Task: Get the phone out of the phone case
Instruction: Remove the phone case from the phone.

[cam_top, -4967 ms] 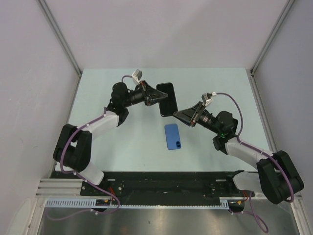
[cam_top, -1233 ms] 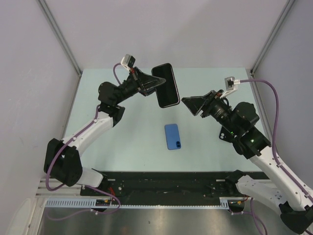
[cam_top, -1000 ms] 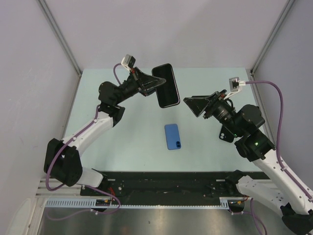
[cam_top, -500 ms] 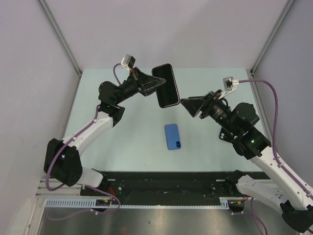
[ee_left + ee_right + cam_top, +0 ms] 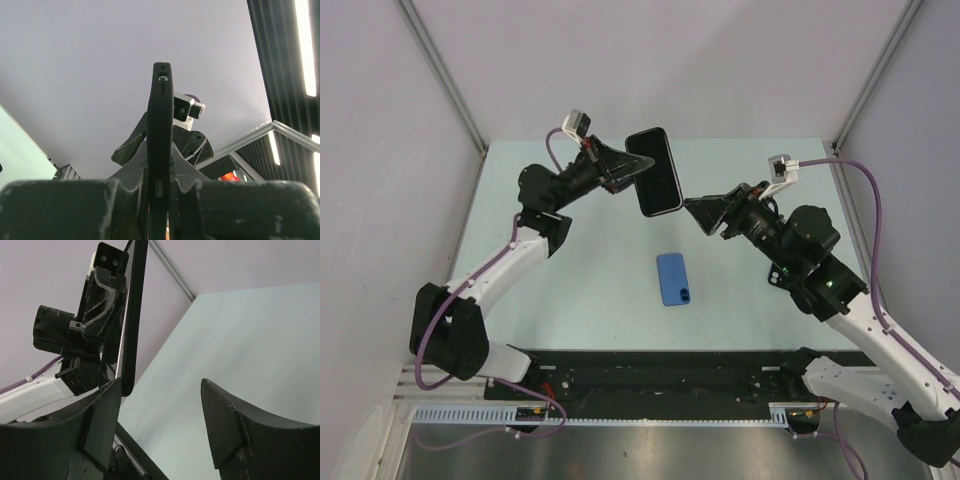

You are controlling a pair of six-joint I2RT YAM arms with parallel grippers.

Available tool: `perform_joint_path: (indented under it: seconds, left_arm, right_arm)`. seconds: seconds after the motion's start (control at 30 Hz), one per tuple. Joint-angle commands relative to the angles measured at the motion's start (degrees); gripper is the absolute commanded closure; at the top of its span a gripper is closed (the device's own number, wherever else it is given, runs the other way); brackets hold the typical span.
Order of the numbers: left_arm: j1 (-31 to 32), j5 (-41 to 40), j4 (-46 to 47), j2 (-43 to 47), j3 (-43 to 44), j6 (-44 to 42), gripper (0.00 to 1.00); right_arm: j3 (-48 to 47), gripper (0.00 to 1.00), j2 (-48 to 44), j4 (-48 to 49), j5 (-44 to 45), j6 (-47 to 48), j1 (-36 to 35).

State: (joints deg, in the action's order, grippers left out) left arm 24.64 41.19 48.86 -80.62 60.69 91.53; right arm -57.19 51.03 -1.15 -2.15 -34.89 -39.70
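Observation:
My left gripper [image 5: 633, 175] is shut on the phone case [image 5: 654, 171] and holds it up in the air, screen side towards the camera. The phone's glossy black screen fills the case; its white back is hidden. In the left wrist view the case [image 5: 159, 145] stands edge-on between my shut fingers. My right gripper [image 5: 695, 213] is open, just right of the case's lower corner, not touching it. In the right wrist view the cased phone [image 5: 129, 315] sits at the left, beside my left fingertip [image 5: 102, 415]; the right gripper [image 5: 161, 390] is empty.
A blue-backed phone [image 5: 672, 279] lies flat on the pale green table [image 5: 750, 170] below the two grippers. Grey walls close the table on three sides. A black rail [image 5: 660, 375] runs along the near edge.
My left gripper has lifted the cased phone higher. My right gripper has risen, drawn back, then moved left towards the case's lower corner.

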Motion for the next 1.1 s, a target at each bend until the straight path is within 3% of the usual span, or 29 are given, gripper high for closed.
perform_joint_path:
  seconds: [0.0,0.53,1.07]
  left_arm:
    - [0.93,-0.23,5.37,2.40,1.54,1.55,1.00]
    - [1.02,-0.06,7.74,3.01,0.93,3.84,1.00]
    - [1.02,0.21,8.97,3.72,1.45,4.98,1.00]
  right_arm:
    - [-0.91,0.31,4.17,-4.56,2.15,2.81,-1.52]
    - [-0.91,0.31,15.15,-3.69,0.49,2.82,-1.69]
    - [-0.29,0.31,18.06,-2.63,-4.00,0.71,0.86]
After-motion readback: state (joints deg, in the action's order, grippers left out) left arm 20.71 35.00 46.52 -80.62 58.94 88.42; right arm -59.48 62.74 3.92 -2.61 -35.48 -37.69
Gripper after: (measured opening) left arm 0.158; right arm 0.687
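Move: The phone case, phone still in it, is in the left gripper; its middle is about 2 cm right, 1 cm back and 1 cm above that hand point. From the open right gripper it lies some 9 cm left, 4 cm ahead and 4 cm above, its near right corner at the right gripper's left fingertip. The blue phone lies on the table about 3 cm left, 3 cm back and 38 cm below the right hand. Keep the half-open right gripper's left finger on the near right corner of the case and drive it about 5 cm forward, also left and down, without closing the fingers. Let the left gripper keep its pinch on the case and travel forward and left with it, about 5 cm, sinking slightly and turning some 10 degrees counter-clockwise. ##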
